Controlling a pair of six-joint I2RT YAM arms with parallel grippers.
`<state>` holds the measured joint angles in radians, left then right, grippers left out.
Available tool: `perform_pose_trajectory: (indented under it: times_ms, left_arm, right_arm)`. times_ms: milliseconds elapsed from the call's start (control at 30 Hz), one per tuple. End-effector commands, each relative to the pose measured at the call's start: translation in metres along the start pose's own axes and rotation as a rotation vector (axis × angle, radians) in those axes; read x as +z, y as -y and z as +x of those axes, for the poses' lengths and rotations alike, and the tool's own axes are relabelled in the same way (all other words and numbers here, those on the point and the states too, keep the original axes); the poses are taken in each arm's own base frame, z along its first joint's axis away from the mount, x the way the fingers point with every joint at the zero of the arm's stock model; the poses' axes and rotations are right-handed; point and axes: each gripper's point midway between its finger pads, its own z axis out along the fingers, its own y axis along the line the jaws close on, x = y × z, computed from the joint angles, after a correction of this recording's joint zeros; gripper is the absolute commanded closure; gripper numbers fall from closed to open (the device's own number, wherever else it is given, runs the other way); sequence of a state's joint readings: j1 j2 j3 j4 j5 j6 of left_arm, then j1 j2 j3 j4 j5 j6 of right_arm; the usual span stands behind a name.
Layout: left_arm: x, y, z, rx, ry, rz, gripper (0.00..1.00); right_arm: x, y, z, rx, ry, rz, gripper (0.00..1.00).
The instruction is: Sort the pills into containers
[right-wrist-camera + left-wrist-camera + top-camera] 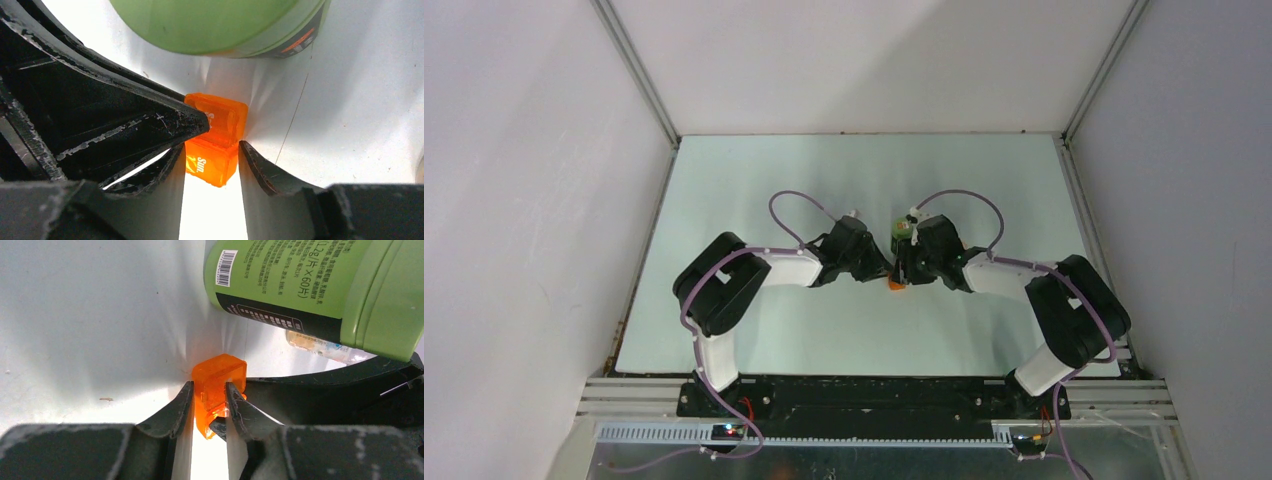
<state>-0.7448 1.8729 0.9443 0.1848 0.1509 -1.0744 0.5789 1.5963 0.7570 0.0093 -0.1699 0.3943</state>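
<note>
The orange box (220,375) stands on the table between both arms, marked "Sun" on its side (212,162). My left gripper (209,387) is shut on it, both fingers pressed against its sides. From the opposite side my right gripper (212,150) is part open around the same box, a finger on each side. The green bottle (300,285) with its dark label stands just behind the box. A clear vial (320,346) stands to the right of the bottle. From above, the box (893,284) shows between the two grippers and the bottle (902,230) beyond them. No pills are in view.
The pale table (754,180) is bounded by white walls at the back and on both sides. The left gripper's black finger (150,120) crowds the right wrist view. Both arms' cables loop above their wrists.
</note>
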Motion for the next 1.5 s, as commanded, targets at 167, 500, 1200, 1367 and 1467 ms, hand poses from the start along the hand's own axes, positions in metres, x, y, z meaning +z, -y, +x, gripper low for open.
perform_pose_trajectory:
  times_ms: [167,500,1200,1367,1467]
  left_arm:
    - [-0.002,-0.038,0.007,0.021,0.001,-0.160,0.72]
    - [-0.053,0.002,-0.051,0.150,0.169,-0.176,0.19]
    - [-0.346,-0.022,-0.076,0.313,0.710,-0.230,0.01]
    - [-0.388,-0.029,-0.065,0.344,0.782,-0.132,0.01]
    - [-0.410,-0.041,-0.063,0.336,0.832,-0.129,0.01]
  right_arm:
    - [-0.017,0.029,0.020,0.037,-0.057,0.176,0.52]
    - [-0.102,-0.006,-0.065,0.061,0.184,0.087,0.26]
    - [-0.424,0.024,-0.064,0.159,0.843,0.351,0.01]
    - [-0.469,0.030,-0.056,0.187,0.981,0.366,0.01]
    - [-0.479,0.029,-0.053,0.188,1.019,0.354,0.01]
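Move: The orange pillbox lies shut on the table right at both hands: its middle is about 1 cm to the right of the left hand and 1 cm to the left of the right hand, some 1 cm below each. From the right hand, the green bottle stands about 7 cm straight ahead, its middle roughly 3 cm higher, and the clear bottle about 10 cm to the right and 3 cm ahead. The orange pillbox is let go by both hands, whose fingers spread wide as they come free on either side of it and climb away. The left hand rises and swings left by nearly 30 cm each, then also draws back; the right, after a short slide right and back, goes up about 35 cm, right and back. Both wrists tilt up and turn outward. ##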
